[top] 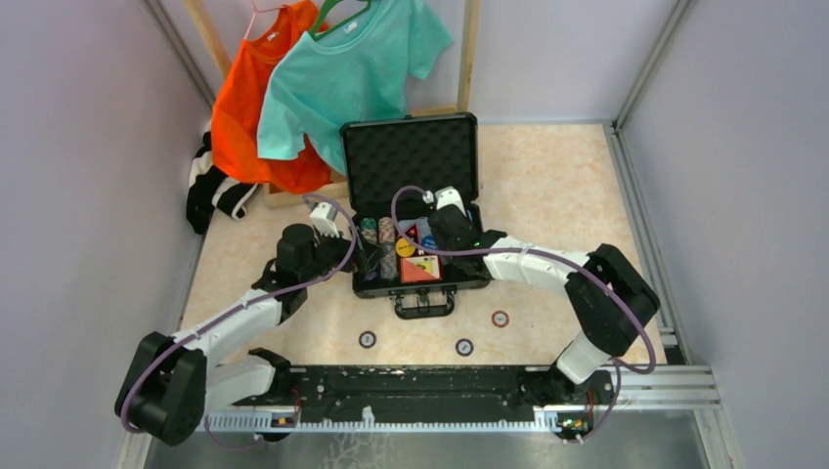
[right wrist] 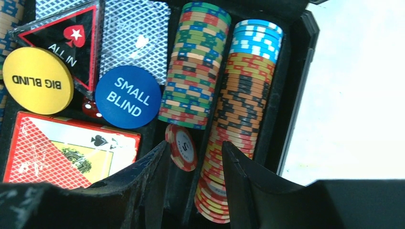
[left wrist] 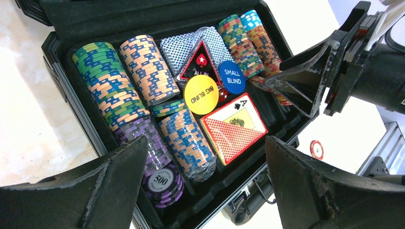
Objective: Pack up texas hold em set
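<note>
The black briefcase (top: 484,278) lies open at mid-table with its foam lid (top: 411,156) upright. Rows of poker chips (left wrist: 143,69) fill its slots, beside a red card box (left wrist: 234,126), a yellow button (left wrist: 201,94), a blue button (left wrist: 232,77) and a red die (right wrist: 90,107). My left gripper (left wrist: 205,191) hovers wide open over the case's near left corner, holding nothing. My right gripper (right wrist: 193,162) hangs open over the right chip slots. A red chip (right wrist: 181,147) stands on edge just past its tips, close to the left finger and clear of the right.
Three loose chips (top: 501,319) lie on the table in front of the case (top: 368,339) (top: 464,347). The case handle (top: 424,303) points toward the arm bases. Orange and teal shirts (top: 342,68) hang on a rack behind the lid, and walls stand on both sides.
</note>
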`<move>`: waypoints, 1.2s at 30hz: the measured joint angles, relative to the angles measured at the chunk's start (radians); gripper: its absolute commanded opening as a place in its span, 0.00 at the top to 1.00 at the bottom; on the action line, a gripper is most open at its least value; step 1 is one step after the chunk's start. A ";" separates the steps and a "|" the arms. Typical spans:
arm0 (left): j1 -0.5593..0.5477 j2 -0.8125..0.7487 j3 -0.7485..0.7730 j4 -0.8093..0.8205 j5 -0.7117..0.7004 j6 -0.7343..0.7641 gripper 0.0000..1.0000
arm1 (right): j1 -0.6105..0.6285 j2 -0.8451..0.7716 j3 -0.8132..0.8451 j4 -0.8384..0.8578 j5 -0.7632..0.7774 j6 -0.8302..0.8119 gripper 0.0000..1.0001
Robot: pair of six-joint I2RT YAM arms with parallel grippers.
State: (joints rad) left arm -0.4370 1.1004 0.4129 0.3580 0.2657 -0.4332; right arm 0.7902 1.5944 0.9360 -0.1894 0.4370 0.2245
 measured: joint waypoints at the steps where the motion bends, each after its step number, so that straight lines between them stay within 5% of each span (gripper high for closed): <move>1: 0.000 0.000 0.000 0.000 0.000 0.000 0.03 | -0.004 -0.006 -0.001 0.000 0.000 -0.004 0.56; 29: 0.000 0.000 0.000 0.000 0.000 0.000 0.03 | -0.021 -0.142 -0.028 -0.013 -0.025 -0.034 0.54; 36: 0.000 0.005 0.000 -0.001 0.001 0.000 0.03 | 0.002 -0.118 -0.039 -0.013 -0.055 -0.025 0.95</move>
State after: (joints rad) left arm -0.4370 1.1053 0.4133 0.3569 0.2665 -0.4332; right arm 0.7921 1.4765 0.8967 -0.2024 0.3824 0.1993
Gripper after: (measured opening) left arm 0.972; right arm 0.176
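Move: The red chip stands at a slant, by the right hand's left fingertip, about 1 cm ahead, 1 cm to the left and 2 cm below. The green-red chip stack's middle is some 6 cm ahead and 1 cm left, and the orange-red stack's about 3 cm ahead and 3 cm right. The small blind disc lies 3 cm ahead and 5 cm left, the card box 8 cm left and 2 cm back. From the left hand, the red chip is roughly 16 cm right, 4 cm ahead and 8 cm below. With its fingers still about half open and the left fingertip at the red chip, the right hand shifts a little over 1 cm to the right, holds there a moment, then rises some 3.5 cm clear of the chip. Over the case it turns back down by 1 to 1.5 cm, easing about 1 cm back and 1 cm left, while the empty fingers close to nearly shut just short of the chip. ##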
